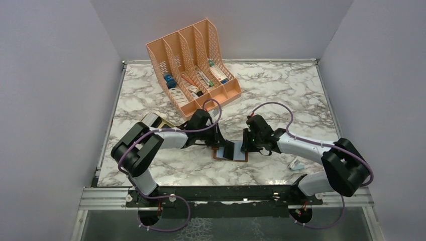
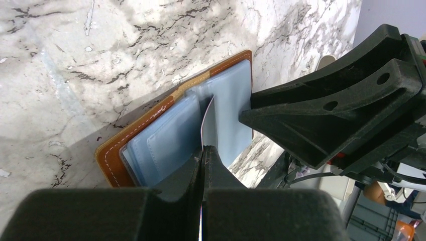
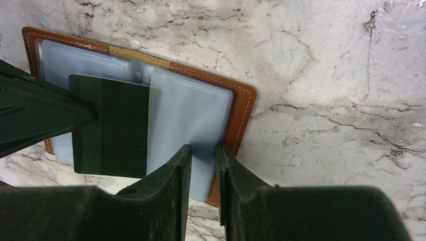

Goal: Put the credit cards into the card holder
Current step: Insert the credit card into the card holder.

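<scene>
The card holder (image 1: 230, 152) lies open on the marble between both arms: brown leather (image 3: 240, 108) with pale blue clear sleeves (image 2: 168, 143). My left gripper (image 2: 203, 150) is shut on a credit card (image 2: 207, 118). In the left wrist view the card shows edge-on, standing over the fold between the two halves. The right wrist view shows that card (image 3: 110, 125) as a dark rectangle over the holder's left half, held by the left fingers (image 3: 40, 115). My right gripper (image 3: 203, 148) is narrowly open, its tips at the right sleeve, with nothing visibly clamped.
A peach slotted desk organizer (image 1: 193, 60) with pens and small items stands at the back. A tan flat object (image 1: 155, 122) lies behind the left arm. A small white and blue thing (image 1: 297, 163) lies beside the right arm. Grey walls enclose the table.
</scene>
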Available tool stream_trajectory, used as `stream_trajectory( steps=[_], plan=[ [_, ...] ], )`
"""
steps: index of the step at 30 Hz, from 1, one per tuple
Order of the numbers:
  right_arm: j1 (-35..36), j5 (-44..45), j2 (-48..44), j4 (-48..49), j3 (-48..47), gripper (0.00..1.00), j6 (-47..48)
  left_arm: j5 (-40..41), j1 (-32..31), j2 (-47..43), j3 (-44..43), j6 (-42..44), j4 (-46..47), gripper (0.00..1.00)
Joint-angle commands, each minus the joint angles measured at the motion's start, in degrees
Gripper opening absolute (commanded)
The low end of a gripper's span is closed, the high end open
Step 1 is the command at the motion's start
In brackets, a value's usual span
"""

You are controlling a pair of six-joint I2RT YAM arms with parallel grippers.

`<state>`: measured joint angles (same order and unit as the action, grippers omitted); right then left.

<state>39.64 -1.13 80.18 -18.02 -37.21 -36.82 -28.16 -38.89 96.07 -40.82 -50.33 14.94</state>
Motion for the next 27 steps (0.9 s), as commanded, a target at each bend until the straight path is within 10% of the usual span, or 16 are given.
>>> stream_trajectory(
  steps=[1,19,27],
  plan=[
    [0.1,0.9,0.3,0.7,1.9,0.24,-1.0,4.1,-0.8,1.0,0.2,-0.5,1.0,0.0],
    [0.1,0.0,-1.0,1.1,3.0,0.24,-2.6,9.0,-3.2,1.0,2.4,-3.1,2.1,0.0],
    [0.1,1.0,-3.6,-2.5,-0.1,0.26,-2.0,9.3,-3.3,-0.2,0.5,-1.3,-0.6,0.36]
  ],
)
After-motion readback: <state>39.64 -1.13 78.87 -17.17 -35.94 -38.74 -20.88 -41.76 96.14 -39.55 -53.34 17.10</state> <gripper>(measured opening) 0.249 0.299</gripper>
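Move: The left fingers hold the black credit card by its raised upper edge; its middle lies about 2 cm right, 2 cm back and 1 cm below them. The card holder's right pocket, where the card is going, has its middle some 6 cm right, 2 cm back and 3 cm lower, while the left pocket is about 1 cm left, 2 cm back and 3 cm down. From the right hand, the right pocket's middle is roughly 2 cm left, level fore and aft, and 1 cm below. The left hand, still gripping the card, eases less than 1 cm to the right and forward with a slight counter-clockwise turn of about 5 degrees, feeding the card's right edge deeper under the clear sleeve of the right pocket. It then opens its fingers by nearly a third of their range to let the card go and sinks about 1 cm over it, drawing slightly back, while the right hand stays in place with its fingertips on the right pocket near the outer edge, keeping the holder steady. ##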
